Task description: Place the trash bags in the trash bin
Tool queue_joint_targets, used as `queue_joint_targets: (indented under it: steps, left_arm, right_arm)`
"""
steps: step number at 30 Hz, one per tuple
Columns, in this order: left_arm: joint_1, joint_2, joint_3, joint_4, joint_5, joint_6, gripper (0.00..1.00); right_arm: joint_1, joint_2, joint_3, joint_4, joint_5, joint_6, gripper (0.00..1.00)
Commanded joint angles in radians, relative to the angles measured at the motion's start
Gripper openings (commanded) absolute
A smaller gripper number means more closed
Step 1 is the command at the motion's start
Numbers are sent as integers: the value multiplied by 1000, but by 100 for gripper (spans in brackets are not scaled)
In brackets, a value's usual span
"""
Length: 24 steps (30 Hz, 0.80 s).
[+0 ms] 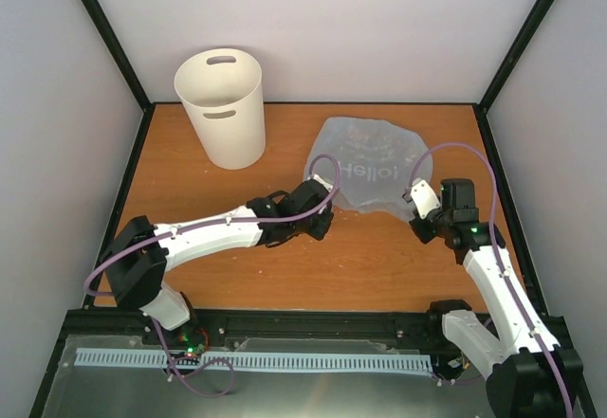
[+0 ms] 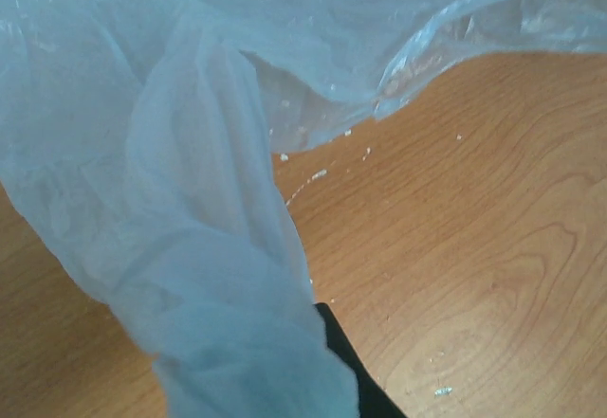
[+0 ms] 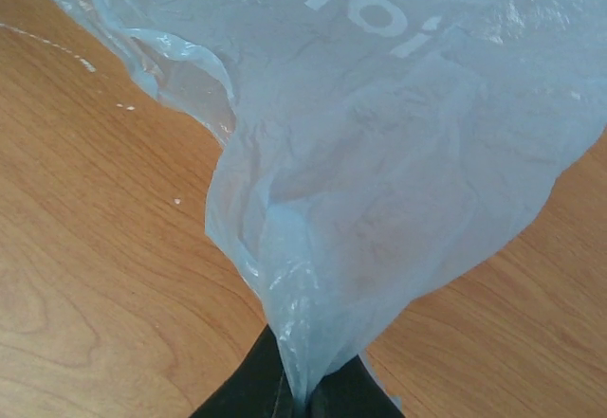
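The trash bag (image 1: 368,164) is pale blue and translucent with white "Hello!" lettering, and lies spread on the wooden table right of centre. My left gripper (image 1: 325,207) is shut on its near-left edge. In the left wrist view the bag's film (image 2: 180,209) bunches down over the jaws, and only one black finger (image 2: 349,369) shows. My right gripper (image 1: 411,211) is shut on the near-right edge. In the right wrist view the gathered plastic (image 3: 379,172) narrows to a pinch between the right gripper's (image 3: 308,397) black fingers. The off-white trash bin (image 1: 220,105) stands upright at the back left, apart from the bag.
The wooden table (image 1: 379,266) is enclosed by white walls with black corner posts (image 1: 104,29). Small white specks dot the wood (image 2: 318,173) under the bag's raised edge. Purple cables (image 1: 455,153) loop above both wrists.
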Motion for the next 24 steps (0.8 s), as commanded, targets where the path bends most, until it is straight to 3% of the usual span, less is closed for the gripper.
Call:
queue_joint_targets:
  steps: [1,3,8,11,13,15,18,22,24]
  left_arm:
    - [57,22,34,-38,79,-54,1]
    - [113,103,157,-98,126,-40,1]
    - [114,205,689,-305,-14,91,1]
    - [46,90,796,-196,-93,238,1]
    - [0,-17,772,-92,-86,312,1]
    - [-10,-98,679,-8,-16,295,1]
    - [-10,-135,464,114,36,266,1]
    - [-9,42,439,19,23,196,1]
    - [-9,90,425,27,49,175,1]
  right_arm:
    - [-1,30,28,52,74,61,3]
    - [-1,112,142,46,92,89,3]
    - [-1,295,701,-114,97,158,3]
    - [-1,264,1018,-104,129,193,3]
    - [-1,202,1112,-54,138,195,3]
    - [-1,116,1082,9,128,151,3]
    - [-1,8,846,45,215,66,3]
    - [-1,-106,354,147,386,-65,3]
    - [-2,-156,200,166,421,-88,3]
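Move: The trash bag hangs spread between both hands, a corner already in each. Its middle lies about 13 cm ahead of the left hand, 11 cm to its right and 8 cm lower; from the right hand it is some 14 cm ahead, 12 cm left and 8 cm lower. The trash bin stands roughly 20 cm ahead and 22 cm left of the left hand, its middle about level in height. Both hands, still gripping the bag, swing forward 10 cm, whip up and back some 40, then sink again. ##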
